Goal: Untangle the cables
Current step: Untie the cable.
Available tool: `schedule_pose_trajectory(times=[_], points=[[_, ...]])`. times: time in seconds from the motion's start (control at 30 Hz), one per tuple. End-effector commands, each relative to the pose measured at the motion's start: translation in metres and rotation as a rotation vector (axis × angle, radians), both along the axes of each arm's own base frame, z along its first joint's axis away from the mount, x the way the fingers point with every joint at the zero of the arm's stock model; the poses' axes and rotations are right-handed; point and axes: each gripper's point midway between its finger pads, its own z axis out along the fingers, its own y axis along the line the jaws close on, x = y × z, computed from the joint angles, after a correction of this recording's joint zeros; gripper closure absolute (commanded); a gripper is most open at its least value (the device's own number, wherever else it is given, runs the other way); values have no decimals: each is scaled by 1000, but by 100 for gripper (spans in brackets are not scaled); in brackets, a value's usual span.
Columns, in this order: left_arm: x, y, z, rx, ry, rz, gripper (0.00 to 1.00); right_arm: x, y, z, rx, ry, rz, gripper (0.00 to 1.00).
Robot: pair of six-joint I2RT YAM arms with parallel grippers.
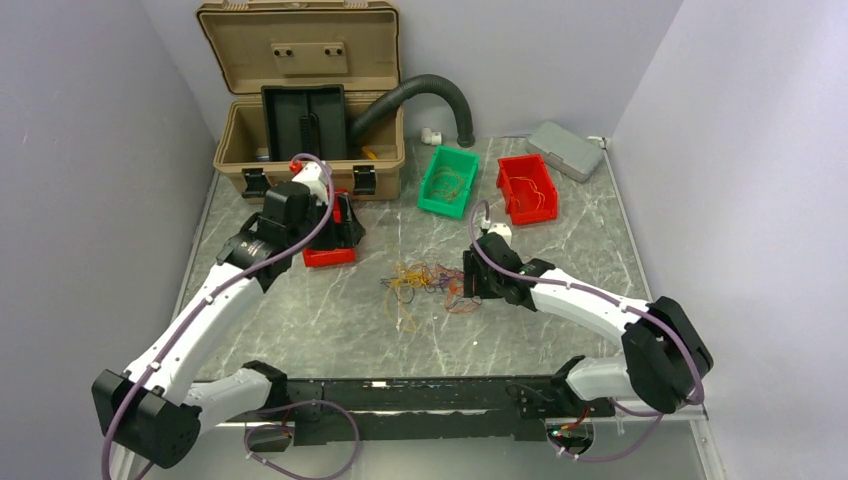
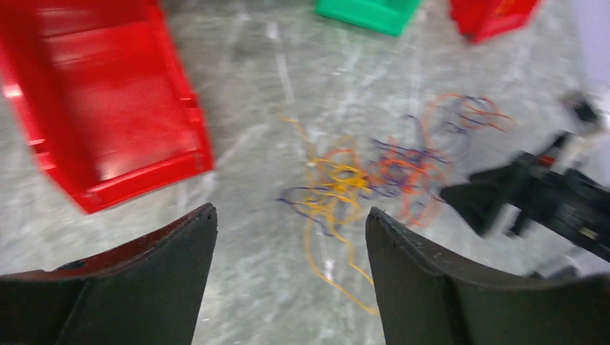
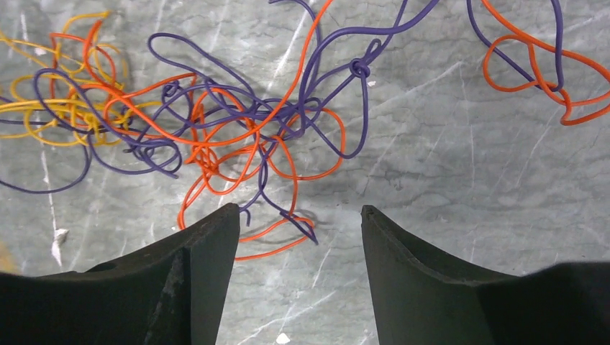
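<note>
The cables (image 1: 425,285) lie in a loose tangle of orange, yellow and purple strands in the middle of the table. My right gripper (image 1: 468,278) hovers at the tangle's right edge, open. In the right wrist view its jaws (image 3: 300,208) stand apart over bare table, with orange and purple loops (image 3: 237,122) just ahead of the fingertips. My left gripper (image 1: 338,230) is over the small red bin (image 1: 328,257), left of the tangle. It (image 2: 291,212) is open and holds nothing, and the yellow and orange strands (image 2: 345,180) lie beyond it.
An open tan case (image 1: 310,100) with a black corrugated hose (image 1: 420,95) stands at the back left. A green bin (image 1: 448,180) and a red bin (image 1: 527,188) with thin wires in them sit behind the tangle. A grey box (image 1: 565,150) lies at the back right.
</note>
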Motion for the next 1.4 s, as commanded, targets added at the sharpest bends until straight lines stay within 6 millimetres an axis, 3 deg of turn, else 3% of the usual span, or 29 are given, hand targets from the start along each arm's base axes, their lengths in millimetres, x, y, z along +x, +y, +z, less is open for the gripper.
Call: schedule_pose_trajectory(times=[0.0,0.2,0.33,0.43,0.6,0.83,1.2,1.3,1.37], points=[[-23,-58,24,-182,-2,-305,26,12,3,2,1,-26,-6,37],[-54,-136,9,-160,2,-565,35,12,6,-11,-3,-3,11,47],[-64,-174,-22,-178,93,-642,44,12,8,-19,-14,18,17,63],[-64,-192,-44,-157,111,-674,46,11,8,-19,-12,19,21,65],[-59,-205,-81,-94,184,-689,51,7,7,-18,-4,19,30,61],[-60,-220,-124,-101,297,-682,51,3,14,-23,43,28,40,63],[-60,-239,-166,-154,420,-640,52,2,18,-17,91,7,33,64],[-60,-246,-171,-188,441,-643,62,1,19,-15,111,2,33,64],[-60,-249,-173,-206,448,-647,79,1,19,-13,118,-6,27,61]])
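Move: From the raised left gripper, the near end of the orange-purple cable tangle lies about 23 cm right, 6 cm back and 20 cm below. The yellow cables lie 14 cm right and 3 cm back, the near red bin 10 cm ahead and 3 cm left, the green bin 19 cm ahead and 23 cm right, all some 20 cm lower. From the right gripper, that near end is 2 cm ahead, 2 cm left and 5 cm below, the yellow cables 14 cm left and 5 cm ahead. Bring the left gripper right about 22 cm and slightly back, sweeping over the yellow cables first, then down some 19 cm to the tangle's near end beside the right fingers. Turn it clockwise about 35 degrees, tip it further down and narrow the fingers to a third open around the orange and purple strands. Meanwhile lower the right gripper about 3 cm over the loose purple end, fingers half closing. ##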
